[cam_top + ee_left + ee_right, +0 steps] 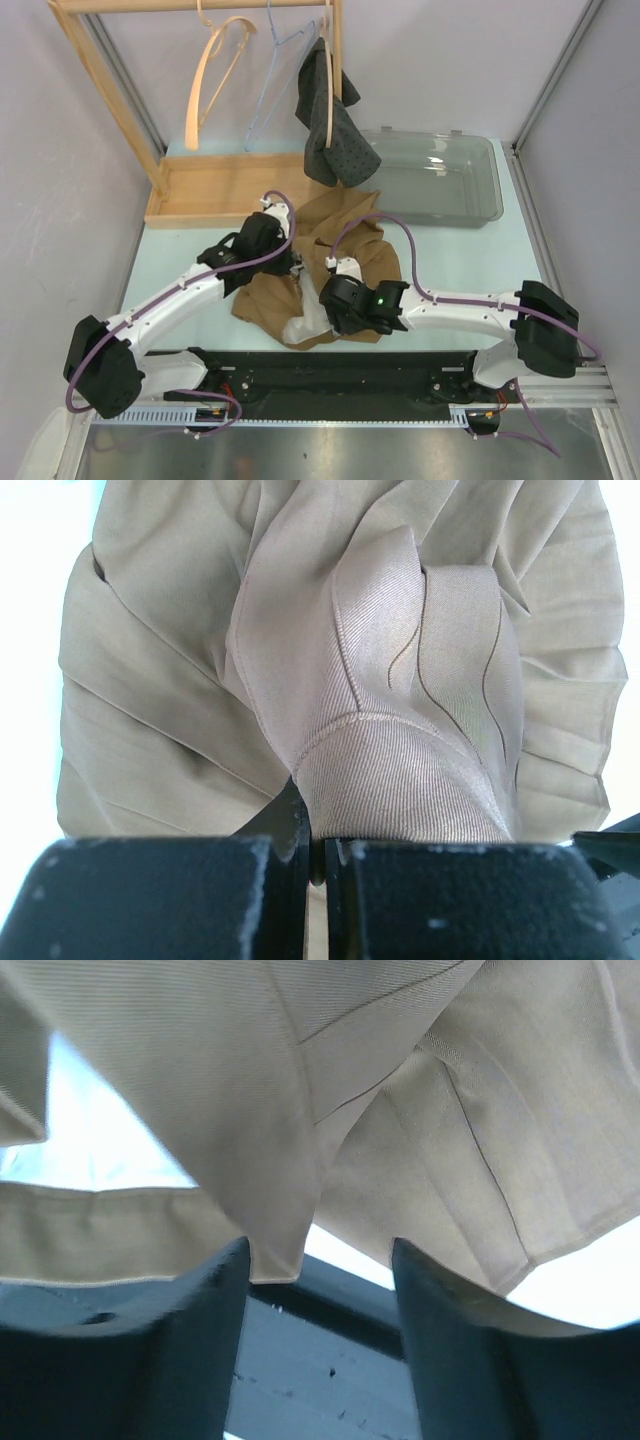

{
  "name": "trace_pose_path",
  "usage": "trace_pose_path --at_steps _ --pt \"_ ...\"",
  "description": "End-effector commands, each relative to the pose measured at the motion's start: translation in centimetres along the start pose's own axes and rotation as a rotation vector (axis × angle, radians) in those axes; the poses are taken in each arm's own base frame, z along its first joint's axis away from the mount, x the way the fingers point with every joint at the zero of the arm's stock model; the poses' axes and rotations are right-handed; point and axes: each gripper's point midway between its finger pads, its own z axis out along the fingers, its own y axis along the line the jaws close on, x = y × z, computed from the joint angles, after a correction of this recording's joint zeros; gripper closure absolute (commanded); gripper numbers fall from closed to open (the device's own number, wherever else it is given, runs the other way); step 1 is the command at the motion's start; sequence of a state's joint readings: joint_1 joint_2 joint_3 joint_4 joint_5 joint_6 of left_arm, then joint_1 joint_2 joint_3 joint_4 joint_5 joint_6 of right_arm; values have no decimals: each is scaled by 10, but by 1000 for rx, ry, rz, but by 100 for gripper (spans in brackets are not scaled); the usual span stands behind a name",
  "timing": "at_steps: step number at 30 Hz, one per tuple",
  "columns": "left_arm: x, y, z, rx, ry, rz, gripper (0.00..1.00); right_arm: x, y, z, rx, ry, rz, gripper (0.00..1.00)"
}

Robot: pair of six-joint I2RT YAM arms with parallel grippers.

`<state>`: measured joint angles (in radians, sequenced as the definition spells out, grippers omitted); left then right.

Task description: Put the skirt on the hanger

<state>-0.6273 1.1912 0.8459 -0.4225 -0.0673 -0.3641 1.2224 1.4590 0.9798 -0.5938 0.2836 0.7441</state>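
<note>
The tan skirt lies crumpled mid-table, with a white lining showing at its near edge. My left gripper is shut on a stitched fold of the skirt; in the left wrist view the jaws pinch the cloth. My right gripper is open at the skirt's near edge. In the right wrist view its fingers stand apart under hanging skirt cloth, and a corner of cloth dips by the left finger. An empty wooden hanger and a blue wire hanger hang on the rack.
The wooden rack with its tray base stands at the back left. A dark grey dotted garment hangs at its right end. A clear plastic bin sits at the back right. A black rail runs along the near edge.
</note>
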Motion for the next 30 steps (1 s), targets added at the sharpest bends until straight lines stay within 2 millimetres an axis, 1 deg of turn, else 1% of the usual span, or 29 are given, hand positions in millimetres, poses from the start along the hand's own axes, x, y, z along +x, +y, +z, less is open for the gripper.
trace_pose_path --at_steps 1,3,4,5,6,7,8,9,10,11,12,13,14,15,16,17,18,19,20,21,22,23,24,25,27,28,30 --pt "-30 -10 -17 50 -78 2 100 -10 5 16 2 -51 48 51" --pt "-33 -9 -20 55 -78 3 100 -14 -2 24 28 -54 80 63" --pt "-34 -10 -23 65 -78 15 100 -17 -3 25 25 -57 90 74" --pt "-34 -14 -26 94 -68 26 100 -25 -3 26 17 -73 110 80" --pt "-38 -15 -32 114 -64 35 100 -32 -4 22 6 -93 111 87" --pt "-39 -17 -36 136 -61 80 100 -38 -5 20 2 -112 121 97" --pt "-41 -22 -44 176 -61 104 100 -44 -9 16 4 -128 135 100" --pt "-44 -24 -53 190 -53 127 100 -56 -20 12 15 -152 151 100" --pt "-45 -25 -58 212 -50 177 100 -68 -25 1 0 -186 167 100" --pt "-45 -31 -67 258 -50 197 100 -76 -33 -6 3 -206 182 100" --pt "-49 -29 -76 269 -52 205 100 -90 -50 -12 19 -231 220 100" --pt "-51 -31 -82 290 -59 230 100 -103 -59 -28 5 -277 215 100" --pt "-53 -32 -88 304 -66 235 100 -111 -69 -35 13 -296 226 100" --pt "-57 -35 -100 336 -74 239 100 -120 -73 -45 -7 -316 231 100" --pt "-60 -36 -105 346 -85 251 100 -135 -92 -54 12 -348 268 100" --pt "-61 -38 -110 355 -90 255 100 -141 -100 -65 15 -370 251 100" --pt "-64 -40 -118 368 -95 259 100 -157 -104 -81 5 -411 259 100" --pt "-67 -42 -125 378 -106 264 100 -166 -117 -88 26 -431 277 100" --pt "-68 -45 -129 395 -108 268 100 -173 -123 -98 36 -449 262 100" --pt "-69 -50 -136 418 -110 276 100 -179 -125 -105 31 -464 262 100" --pt "-67 -57 -143 467 -103 288 100 -194 -125 -121 23 -507 260 100" --pt "-66 -60 -147 486 -101 291 100 -201 -130 -127 28 -523 257 100" --pt "-68 -64 -153 509 -108 299 100 -206 -129 -132 13 -530 249 100" --pt "-64 -75 -164 587 -104 313 100 -216 -127 -144 3 -555 247 100" --pt "-71 -82 -176 619 -138 328 100 -223 -130 -148 13 -558 236 100" --pt "-73 -86 -183 646 -153 335 100 -225 -130 -154 11 -561 233 100" --pt "-82 -90 -194 657 -197 332 100 -226 -126 -154 -12 -554 218 100"
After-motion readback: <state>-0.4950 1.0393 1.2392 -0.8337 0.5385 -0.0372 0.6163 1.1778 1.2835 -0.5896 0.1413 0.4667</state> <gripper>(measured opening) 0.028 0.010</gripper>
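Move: The loose edge of the brown skirt that the open right fingers are about to shut on lies some 2 cm ahead of the right hand and 2 cm below it. White lining shows about 5 cm to this hand's left and 1 cm ahead. The empty box stands roughly 33 cm ahead and 22 cm right, the rack base 31 cm ahead and 19 cm left. From the left hand that edge is about 10 cm back, 8 cm right and 6 cm lower. The brown skirt's loose edge is pinched by the right fingers, which dip slightly forward and down and shut on it. The right hand then carries it up by over 20 cm, forward towards the box and to the right, its fingertips tilting upward. The left hand keeps its grip on the waistband, rises about 15 cm, draws back 7 cm and turns some 30 degrees clockwise. ##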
